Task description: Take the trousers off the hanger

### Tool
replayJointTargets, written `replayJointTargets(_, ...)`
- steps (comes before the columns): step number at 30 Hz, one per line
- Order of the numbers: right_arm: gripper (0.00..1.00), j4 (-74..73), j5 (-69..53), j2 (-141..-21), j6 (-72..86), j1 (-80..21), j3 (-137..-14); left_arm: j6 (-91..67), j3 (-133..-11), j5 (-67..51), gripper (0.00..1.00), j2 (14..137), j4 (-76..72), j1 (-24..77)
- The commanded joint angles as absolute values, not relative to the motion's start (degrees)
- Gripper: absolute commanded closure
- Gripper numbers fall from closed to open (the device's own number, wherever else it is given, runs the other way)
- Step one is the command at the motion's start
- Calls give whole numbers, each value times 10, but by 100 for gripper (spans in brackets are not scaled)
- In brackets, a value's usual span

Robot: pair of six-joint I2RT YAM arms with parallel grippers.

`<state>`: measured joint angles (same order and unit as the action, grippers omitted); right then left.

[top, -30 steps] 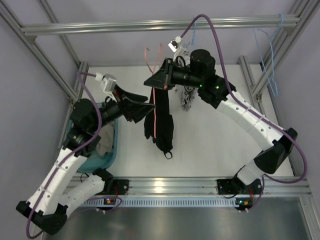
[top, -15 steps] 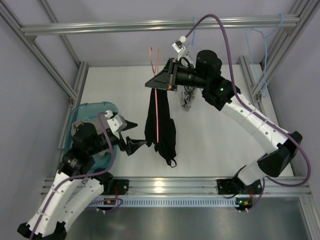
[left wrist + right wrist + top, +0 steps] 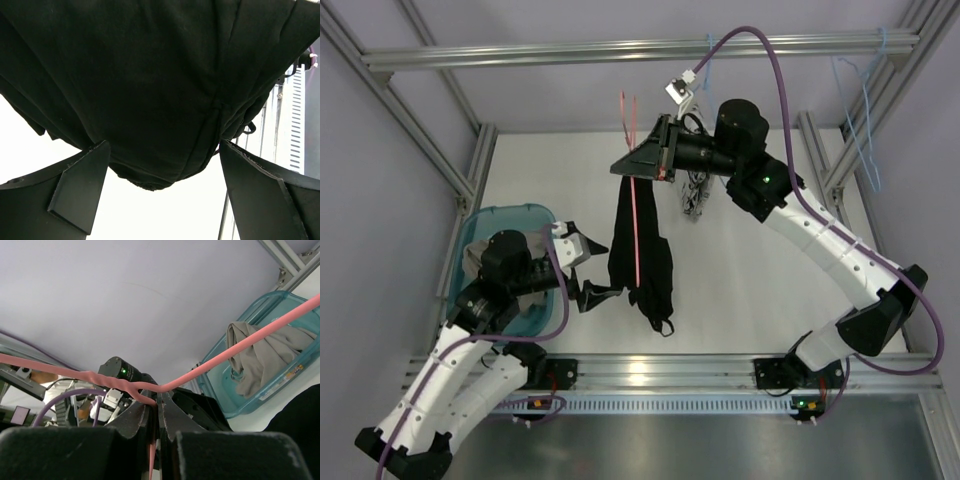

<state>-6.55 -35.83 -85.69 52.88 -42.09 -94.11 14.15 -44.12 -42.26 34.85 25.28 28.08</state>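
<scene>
The black trousers [image 3: 638, 258] hang folded over the pink-red wire hanger [image 3: 634, 215], held up above the table. My right gripper [image 3: 642, 168] is shut on the hanger's neck, seen in the right wrist view [image 3: 159, 407] pinched between the jaws just below the twist. My left gripper [image 3: 603, 291] is open, low and just left of the trousers' bottom. In the left wrist view the trousers [image 3: 150, 85] fill the top, their lower fold hanging between my spread fingers [image 3: 80, 190], with no contact visible.
A teal bin [image 3: 532, 220] with grey-beige cloth [image 3: 260, 355] sits at the table's left edge behind my left arm. A black-and-white patterned garment [image 3: 695, 198] hangs behind my right gripper. Light blue hangers [image 3: 865, 110] hang on the frame at top right.
My left arm pulled back and down from the top of the trousers to low beside their bottom, then moved slightly nearer. The right gripper and hanger rose a little.
</scene>
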Motion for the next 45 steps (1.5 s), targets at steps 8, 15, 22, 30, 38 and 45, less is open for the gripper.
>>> replayJointTargets(8, 100, -25, -333, -860, 553, -417, -965, 124, -489, -445, 4, 368, 200, 287)
replayJointTargets(15, 100, -47, -302, -876, 559, -412, -975, 109, -497, -443, 5, 376, 200, 288)
replayJointTargets(22, 100, -46, -303, -881, 565, -409, -977, 113, -497, -445, 7, 382, 200, 292)
replayJointTargets(30, 100, -44, -309, -881, 569, -410, -967, 106, -504, -440, 11, 403, 186, 294)
replayJointTargets(38, 100, -40, -316, -882, 574, -410, -969, 84, -505, -404, 36, 420, 169, 302)
replayJointTargets(45, 100, -38, -322, -869, 568, -407, -951, 38, -507, -388, 72, 420, 141, 303)
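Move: The black trousers hang from the pink hanger already held in the right gripper. Their middle is about 7 cm right of the left hand and 3 cm ahead, roughly level in height; from the right hand it is some 8 cm back, 5 cm to the right and 18 cm below. The hanger's middle is about 8 cm ahead of the left hand, 6 cm right and 8 cm higher. The patterned garment hangs 22 cm ahead of the left hand and 18 cm right, about level with it. Bring the wide-open left gripper up about 2 cm beside the trousers, then ease it some 2 cm right and forward into the cloth. Near the end, close its fingers most of the way to pinch the near side of the trousers. Early on, carry the held hanger forward and down with the right hand, roughly 3 cm each way, then hold it still, fingers shut on the neck. ##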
